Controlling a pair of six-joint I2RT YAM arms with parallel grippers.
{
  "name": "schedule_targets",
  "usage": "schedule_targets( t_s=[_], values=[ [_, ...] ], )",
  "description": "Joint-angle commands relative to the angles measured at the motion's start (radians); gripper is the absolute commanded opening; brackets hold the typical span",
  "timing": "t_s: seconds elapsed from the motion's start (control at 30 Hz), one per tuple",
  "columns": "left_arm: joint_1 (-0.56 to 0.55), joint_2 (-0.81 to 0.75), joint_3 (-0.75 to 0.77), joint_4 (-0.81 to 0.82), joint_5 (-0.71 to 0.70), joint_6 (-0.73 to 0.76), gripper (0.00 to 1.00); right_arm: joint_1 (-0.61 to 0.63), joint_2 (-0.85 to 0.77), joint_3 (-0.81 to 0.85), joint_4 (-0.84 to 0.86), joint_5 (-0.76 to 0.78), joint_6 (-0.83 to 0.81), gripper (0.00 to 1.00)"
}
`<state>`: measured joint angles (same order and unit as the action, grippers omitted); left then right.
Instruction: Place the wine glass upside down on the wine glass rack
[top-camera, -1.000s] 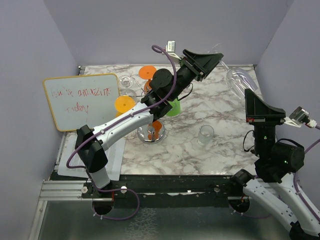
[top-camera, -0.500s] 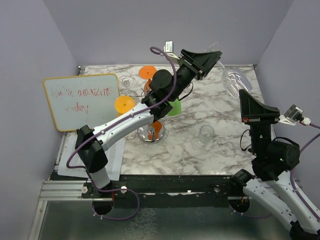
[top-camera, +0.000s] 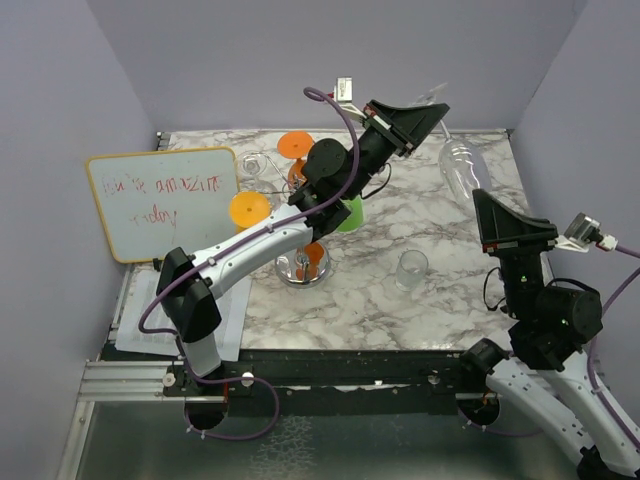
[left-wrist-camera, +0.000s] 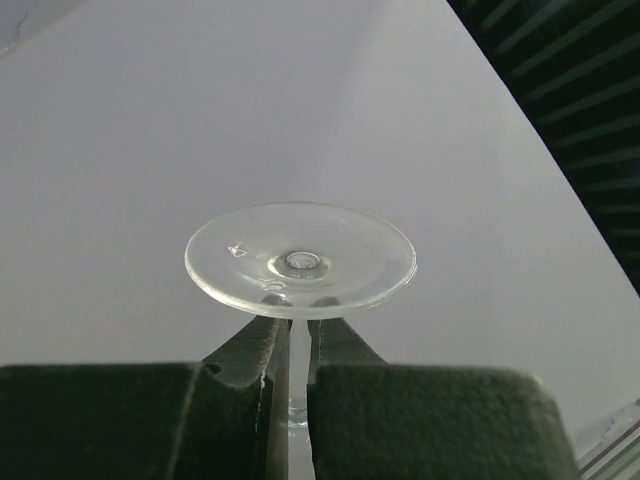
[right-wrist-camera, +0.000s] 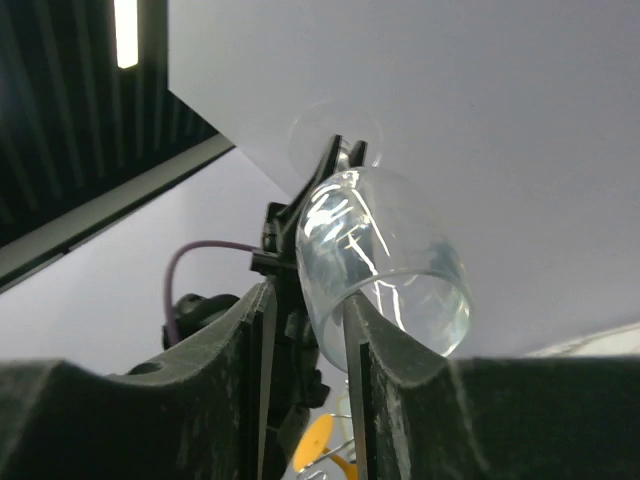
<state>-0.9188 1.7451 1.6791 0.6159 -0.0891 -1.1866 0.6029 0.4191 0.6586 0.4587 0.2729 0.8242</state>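
A clear wine glass (top-camera: 462, 168) hangs in the air over the table's back right, foot toward the rear wall and bowl toward the front. My left gripper (top-camera: 433, 110) is shut on its stem just under the round foot (left-wrist-camera: 300, 260); the left gripper (left-wrist-camera: 297, 330) pinches the thin stem tightly. My right gripper (right-wrist-camera: 305, 300) is open at the bowl's (right-wrist-camera: 385, 250) rim, one finger (right-wrist-camera: 355, 325) at the rim and the other finger standing off. The wine glass rack (top-camera: 287, 274), chrome with a round mirrored base, stands left of centre and carries coloured glasses.
A whiteboard (top-camera: 162, 200) with red writing leans at the left. A small clear tumbler (top-camera: 410, 268) stands on the marble top near the right arm. Another clear glass (top-camera: 255, 164) hangs on the rack. Purple walls close in on three sides.
The left gripper has closed on the stem. The right gripper's jaws have parted from the bowl's rim, and the right arm has shifted slightly left.
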Motion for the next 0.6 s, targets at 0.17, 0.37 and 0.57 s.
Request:
schedule_targets(
  t_s=[0.17, 0.37, 0.57],
  values=[
    [0.008, -0.047, 0.035, 0.084, 0.134, 0.352, 0.00, 0.003, -0.093, 0.099, -0.526, 0.101, -0.025, 0.78],
    [0.011, -0.123, -0.037, 0.005, 0.241, 0.548, 0.00, 0.004, -0.111, 0.199, -0.773, 0.121, -0.150, 0.85],
    [0.011, -0.156, -0.030, -0.127, 0.332, 0.666, 0.00, 0.004, -0.006, 0.356, -1.027, 0.277, -0.200, 0.82]
  ],
)
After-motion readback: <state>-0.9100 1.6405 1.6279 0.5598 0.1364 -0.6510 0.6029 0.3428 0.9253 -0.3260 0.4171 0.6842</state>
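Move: The left hand holds a clear wine glass by its stem. The rack's hooks lie level with this hand in reach, about 23 cm to its left and 24 cm lower. The hanging green glass is some 14 cm left and 33 cm down; the last clear glass stands on the table about 4 cm nearer the base and 47 cm below. The held glass's middle is about 8 cm ahead of the right hand, 3 cm left and 4 cm above, with the rim at its already parting fingertips. The right fingers come free of the glass's rim: they open wide while that hand sinks about 6 cm, then also slides right and tips its fingers down towards level. The left hand keeps its pinch on the stem, rolling roughly 30 degrees so the bowl swings downward; it rises a touch, then draws back towards its base. ##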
